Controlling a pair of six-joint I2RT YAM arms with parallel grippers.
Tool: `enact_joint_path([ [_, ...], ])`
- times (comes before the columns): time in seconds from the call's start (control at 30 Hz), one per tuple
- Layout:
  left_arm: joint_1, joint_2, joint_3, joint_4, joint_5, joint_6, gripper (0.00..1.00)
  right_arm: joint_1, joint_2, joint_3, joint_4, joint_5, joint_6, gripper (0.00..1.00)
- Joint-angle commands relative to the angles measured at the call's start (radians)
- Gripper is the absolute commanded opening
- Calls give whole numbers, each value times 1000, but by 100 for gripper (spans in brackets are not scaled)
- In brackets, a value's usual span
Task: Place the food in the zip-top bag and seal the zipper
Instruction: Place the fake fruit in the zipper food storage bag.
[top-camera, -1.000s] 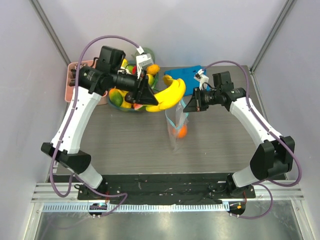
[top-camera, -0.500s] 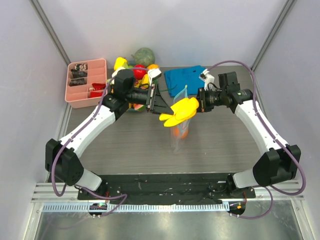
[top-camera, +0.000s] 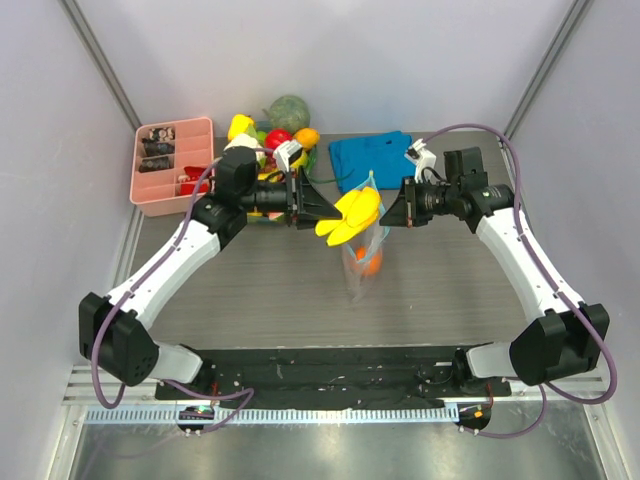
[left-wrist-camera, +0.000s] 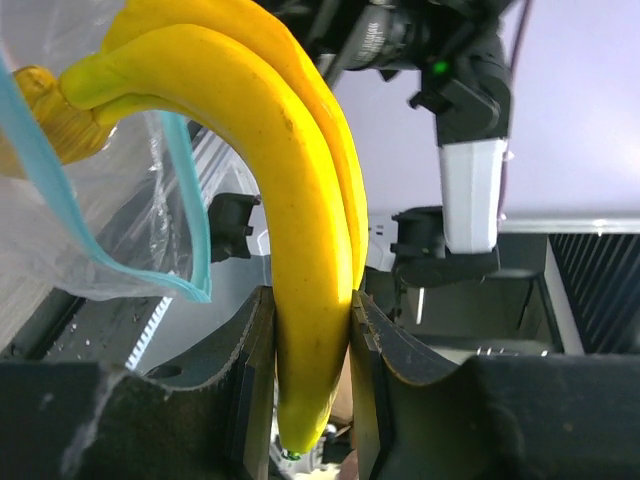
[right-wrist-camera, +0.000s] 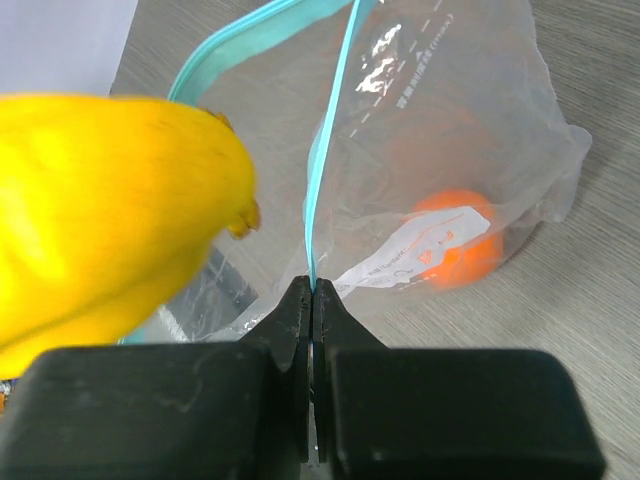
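My left gripper (left-wrist-camera: 311, 330) is shut on the yellow banana bunch (left-wrist-camera: 300, 220), which hangs in the air at the mouth of the zip-top bag (top-camera: 365, 262). In the top view the banana bunch (top-camera: 350, 215) is just above the bag's upper edge. My right gripper (right-wrist-camera: 312, 300) is shut on the blue-teal zipper (right-wrist-camera: 325, 170), holding the bag's mouth up and open. An orange (right-wrist-camera: 455, 240) lies inside the bag, which stands near the table's middle. The banana bunch (right-wrist-camera: 110, 220) fills the left of the right wrist view.
A bowl with more toy fruit (top-camera: 275, 140) stands at the back, left of centre, with a green melon (top-camera: 288, 108) behind it. A pink divided tray (top-camera: 170, 165) stands at the back left. A folded blue cloth (top-camera: 370, 158) lies at the back right.
My left arm has carried the banana bunch from beside the fruit bowl rightward and down to the bag's mouth. My right gripper has kept hold of the zipper edge, shifting slightly right.
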Motion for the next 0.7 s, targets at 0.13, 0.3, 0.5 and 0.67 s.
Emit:
enact_joint_path([
  [0.13, -34, 24, 71, -364, -226, -86, 1, -4, -55, -14, 82, -10, 40, 1],
  [0.3, -46, 62, 71, -355, -200, -182, 1, -4, -61, -25, 85, -10, 32, 1],
  [0.5, -66, 87, 90, -272, -174, -216, 34, -3, -57, -22, 86, -21, 24, 1],
  [0.67, -63, 74, 213, -230, -188, -82, 80, -4, -61, -33, 75, -32, 4, 1],
])
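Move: The bunch of bananas already in the left hand's grip is bound for the bag's open mouth, about 7 cm to the right, 4 ahead and 10 below. The orange in the bag sits some 9 cm right, 2 ahead and 21 below; the fruit bowl stands roughly 16 cm left and 25 farther out, 30 down. For the right hand, which holds the mouth's right rim, the mouth's middle is about 5 cm left, 1 back and level. Keeping its grip on the bananas, the left hand lowers them about 7 cm into the bag's mouth, rolling some 25 degrees so its forward side dips and tipping its fingers down. At the bottom the fingers open wide, letting go, and the hand starts back up, 1 to 2 cm. The right hand stays put, still pinching the rim. ##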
